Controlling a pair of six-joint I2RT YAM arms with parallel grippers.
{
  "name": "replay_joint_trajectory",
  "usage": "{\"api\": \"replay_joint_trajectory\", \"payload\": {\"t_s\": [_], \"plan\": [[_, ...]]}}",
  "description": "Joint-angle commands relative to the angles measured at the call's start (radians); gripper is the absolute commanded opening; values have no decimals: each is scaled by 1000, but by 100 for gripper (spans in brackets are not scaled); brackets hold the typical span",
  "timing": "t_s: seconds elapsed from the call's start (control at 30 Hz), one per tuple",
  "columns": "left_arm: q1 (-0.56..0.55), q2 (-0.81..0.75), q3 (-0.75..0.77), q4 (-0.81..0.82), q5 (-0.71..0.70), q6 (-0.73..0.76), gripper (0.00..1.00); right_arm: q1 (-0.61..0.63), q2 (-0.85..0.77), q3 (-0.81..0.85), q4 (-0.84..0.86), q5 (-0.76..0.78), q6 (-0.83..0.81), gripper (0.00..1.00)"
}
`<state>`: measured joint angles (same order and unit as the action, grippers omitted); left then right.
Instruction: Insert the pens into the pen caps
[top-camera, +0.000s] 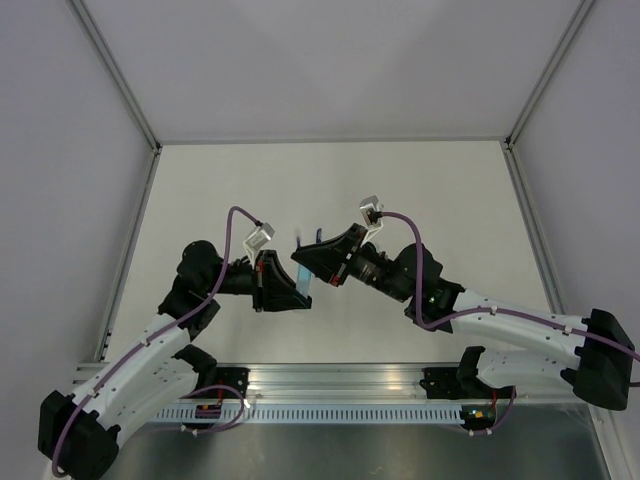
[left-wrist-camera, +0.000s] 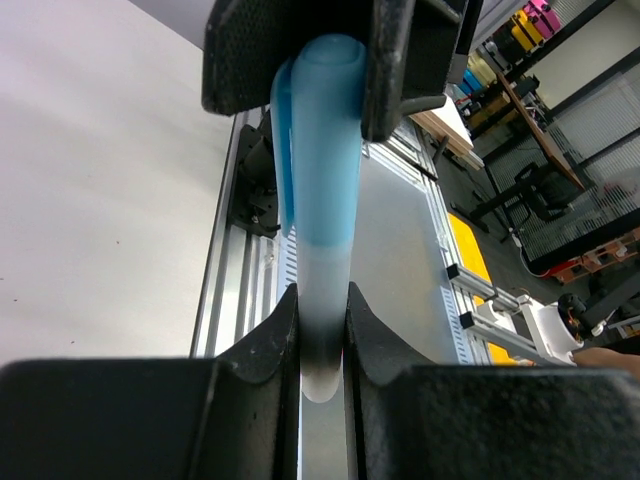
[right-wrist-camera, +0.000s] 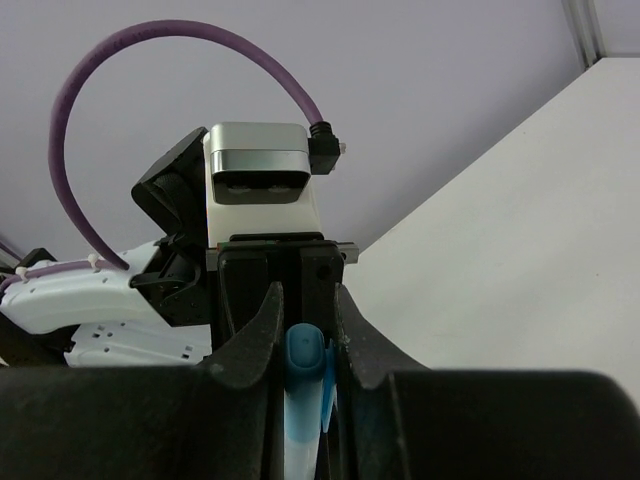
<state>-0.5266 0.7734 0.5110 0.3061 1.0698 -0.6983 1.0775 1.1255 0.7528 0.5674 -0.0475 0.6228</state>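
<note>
A thick pale blue marker pen (left-wrist-camera: 322, 300) is clamped by its clear rear end in my left gripper (left-wrist-camera: 322, 340), which is shut on it. A light blue pen cap (left-wrist-camera: 325, 150) with a clip sits on the pen's far end. That cap (right-wrist-camera: 303, 352) lies between the jaws of my right gripper (right-wrist-camera: 305, 330), which stand slightly apart: one finger is against the cap, and a thin dark gap on the other side holds only the clip. In the top view both grippers meet above mid-table, left gripper (top-camera: 290, 288) and right gripper (top-camera: 303, 262) nose to nose around the cap (top-camera: 304, 284).
The white table (top-camera: 430, 190) is enclosed by grey walls at the back and both sides. An aluminium rail (top-camera: 340, 382) runs along the near edge by the arm bases. The left wrist's camera (right-wrist-camera: 258, 180) and purple cable (right-wrist-camera: 150, 40) face the right wrist closely.
</note>
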Motion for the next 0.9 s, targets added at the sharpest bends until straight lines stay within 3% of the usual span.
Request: {"api": "replay_joint_trajectory", "payload": {"t_s": [0.0,0.2,0.23,0.27,0.37,0.4,0.53,0.67,0.8,0.87], "plan": [[114,10,80,214,-240,-23,2,93,26,-81,-209,-258,52,0],[114,63,73,272,-176,-49,2,98,22,-55,-222,-180,31,0],[114,61,63,272,-163,-49,2,95,14,-3,-254,-139,20,4],[114,60,55,275,-157,-50,2,87,4,41,-297,-83,5,15],[114,56,18,248,-149,-44,2,64,17,271,-544,232,-64,34],[114,52,5,239,-159,-44,2,56,23,378,-564,383,-104,38],[114,33,-77,123,-240,6,2,-22,51,568,-679,638,-164,59],[114,81,-59,-117,-390,106,2,-80,31,614,-737,687,-207,71],[128,233,84,-374,-695,198,2,-97,-27,474,-784,628,-192,77],[149,331,121,-419,-772,210,2,-102,-79,395,-773,585,-180,79]]}}
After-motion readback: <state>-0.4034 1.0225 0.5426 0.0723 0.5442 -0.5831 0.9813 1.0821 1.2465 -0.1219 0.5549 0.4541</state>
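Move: Between the two grippers stands the capped light-blue pen, its middle about 3 cm ahead of the left hand and 4 cm above it; from the right hand it is roughly 3 cm back and 4 cm below. The row of laid-down pens is where the left hand heads. Its purple pen lies about 23 cm ahead of that hand, 2 cm left and 26 below, with the blue pen some 2 cm right of the hand and equally far ahead. Opening wide, the right hand lets go of the light-blue pen's cap end and pulls away forward and right about 10 cm each way, rising, then dipping a little, while turning some 40 degrees clockwise. The left hand keeps its pinch on the clear end and carries the pen roughly 13 cm forward towards the laid-down row, then also 10 cm down, swinging counter-clockwise and tipping. ##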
